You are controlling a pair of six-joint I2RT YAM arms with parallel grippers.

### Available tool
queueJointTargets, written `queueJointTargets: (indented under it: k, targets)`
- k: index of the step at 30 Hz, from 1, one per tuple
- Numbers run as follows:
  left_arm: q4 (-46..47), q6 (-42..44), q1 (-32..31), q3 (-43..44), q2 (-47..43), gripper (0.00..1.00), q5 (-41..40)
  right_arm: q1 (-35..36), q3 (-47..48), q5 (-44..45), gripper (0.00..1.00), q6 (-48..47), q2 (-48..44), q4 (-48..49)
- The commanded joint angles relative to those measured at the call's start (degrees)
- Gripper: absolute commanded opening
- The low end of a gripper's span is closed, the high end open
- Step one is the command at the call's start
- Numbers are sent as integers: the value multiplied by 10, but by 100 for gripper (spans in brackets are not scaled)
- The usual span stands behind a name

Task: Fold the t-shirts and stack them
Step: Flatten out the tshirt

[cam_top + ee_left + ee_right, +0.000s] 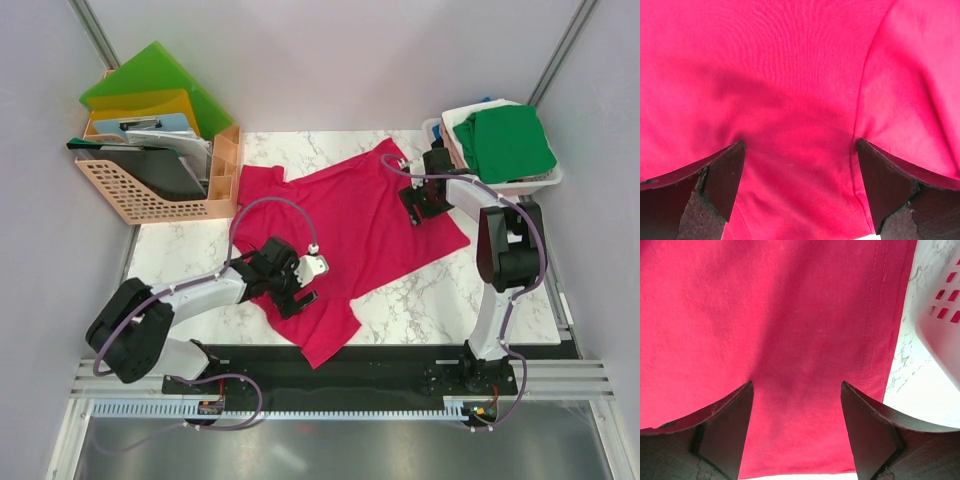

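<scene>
A crimson-pink t-shirt [345,230] lies spread flat and slanted across the marble table [190,250]. My left gripper [292,290] hovers open over its near-left part, close to a sleeve seam [860,115]; cloth [800,100] fills the view between the fingers [722,180]. Over the shirt's near-right corner my right gripper [418,205] stands open, the stitched hem [879,320] just to its right. Nothing is pinched in either one. A green t-shirt [510,140] lies on top of the white basket [535,183] at the far right.
An orange plastic rack [150,185] with green and yellow folders [150,85] and dark items stands at the far left. The white basket's wall [940,335] is close to the right gripper. Bare marble [440,300] shows near the right front.
</scene>
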Motion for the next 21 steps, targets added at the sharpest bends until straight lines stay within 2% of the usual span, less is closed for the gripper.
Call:
queueJointTargets:
  k: [1, 7, 13, 18, 21]
  targets:
    - [-19, 30, 1, -40, -42, 100, -50, -25, -5, 38, 78, -7, -14, -4]
    - [-27, 45, 13, -59, -118, 100, -83, -73, -70, 36, 78, -46, -90, -38]
    - [-33, 51, 18, -42, -109, 100, -89, -116, -135, 19, 79, -80, -159, -58]
    - [-26, 36, 19, -28, -118, 100, -83, -122, -177, 14, 78, -96, -220, -48]
    - [-26, 20, 19, -15, -127, 100, -75, -122, -185, -20, 78, -96, -252, -42]
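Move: My right hand is low over the t-shirt near its hem; the hem's near corner lies about 10 cm back and 11 cm right, some 2 cm below. The hem's far corner is roughly 20 cm straight ahead, and the clothes basket 8 cm ahead and 25 cm right. My left hand is just above the collar end: the collar is about 10 cm left and 2 cm ahead, the near sleeve some 5 cm back and 5 cm right. With my right hand I sweep diagonally back and right along the hem side, about 10 cm each way, to its near corner, staying low at first and then rising some 3 cm, fingers still open. Meanwhile my wide-open left hand slides about 4 cm left towards the collar, rising a little and tilting some 10 degrees so its fingertips swing forward. ##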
